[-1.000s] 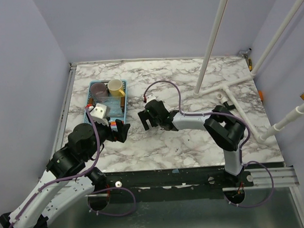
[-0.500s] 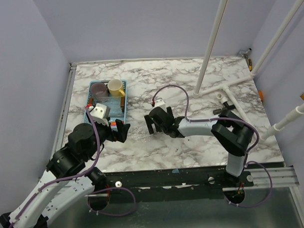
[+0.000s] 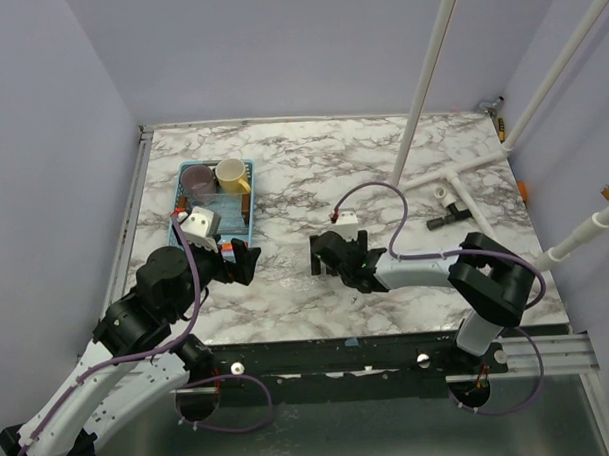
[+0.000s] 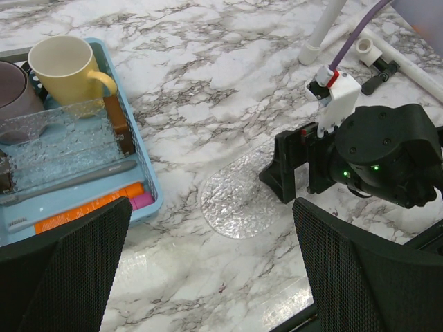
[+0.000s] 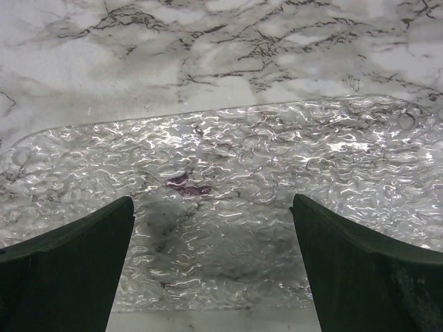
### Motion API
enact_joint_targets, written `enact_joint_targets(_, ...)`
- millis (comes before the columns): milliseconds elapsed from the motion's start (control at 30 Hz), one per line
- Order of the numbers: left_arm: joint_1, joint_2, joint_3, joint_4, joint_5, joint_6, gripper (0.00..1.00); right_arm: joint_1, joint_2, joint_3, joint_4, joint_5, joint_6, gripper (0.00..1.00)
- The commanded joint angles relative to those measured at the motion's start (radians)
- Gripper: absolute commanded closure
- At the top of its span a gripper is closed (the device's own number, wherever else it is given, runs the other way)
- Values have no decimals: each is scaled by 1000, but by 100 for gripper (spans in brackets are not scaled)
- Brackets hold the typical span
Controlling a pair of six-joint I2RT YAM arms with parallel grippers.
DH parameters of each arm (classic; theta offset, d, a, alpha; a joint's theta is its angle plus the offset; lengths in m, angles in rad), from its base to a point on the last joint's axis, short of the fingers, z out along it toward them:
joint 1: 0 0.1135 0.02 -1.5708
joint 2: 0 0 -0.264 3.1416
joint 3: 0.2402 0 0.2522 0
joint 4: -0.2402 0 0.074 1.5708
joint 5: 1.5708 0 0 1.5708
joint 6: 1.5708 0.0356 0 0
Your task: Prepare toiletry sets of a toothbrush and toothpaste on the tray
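The tray point(image 3: 251, 212) is a light blue mesh basket at the left of the table; its near corner point(image 4: 151, 188) shows in the left wrist view. Inside it lie a thin toothbrush point(image 4: 76, 180), an orange toothpaste tube point(image 4: 90, 205) and a pink one point(image 4: 142, 200) side by side at the corner. My left gripper point(image 3: 241, 262) point(image 4: 211, 277) hovers open just right of that corner, holding nothing. My right gripper point(image 3: 333, 257) point(image 5: 214, 256) stands open and low over a clear textured plastic dish point(image 5: 228, 180) point(image 4: 239, 197) lying on the marble.
A yellow mug point(image 4: 66, 66), a purple-grey mug point(image 4: 10, 83), a brown block point(image 4: 119, 124) and a clear textured insert point(image 4: 62, 142) also sit in the basket. White pipes point(image 3: 463, 172) lie and stand at the right back of the table.
My right gripper has swung right and toward the near edge, away from the basket. The left arm has not moved.
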Motion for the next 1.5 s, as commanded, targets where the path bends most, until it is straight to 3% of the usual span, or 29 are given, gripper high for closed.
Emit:
enact_joint_targets(0, 5, -12, -4, -23, -20, 8, 1, 42, 43, -81, -284, -38, 143, 1)
enact_joint_targets(533, 5, -30, -5, -22, -20, 7, 1, 167, -71, -190, -408, -48, 295, 1)
enact_joint_targets(967, 5, -30, -7, -23, -19, 4, 1, 257, -86, -181, -506, -27, 394, 1)
enact_joint_targets(1467, 5, -1, -11, -8, -38, -39, 1, 258, -216, 117, -677, 144, 219, 0)
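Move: The clear tray lies flat under my right hand, its middle right between the open fingers and about 2 cm below, its long side running left to right. The blue basket sits some 28 cm to the left and 13 cm farther out; the black pipe fitting is about 25 cm to the right and 10 cm out. From my left hand the clear tray is roughly 15 cm right, 6 cm ahead and 25 cm below. With the open fingertips of my right hand still pressing down on the clear tray, I drag it back across the table towards the near edge, drawing back about 10 cm and some 4 cm to the right. Only at the end do I lift the hand about 2.5 cm off the tray, fingers wide open and the wrist tipping slightly, left side down. ##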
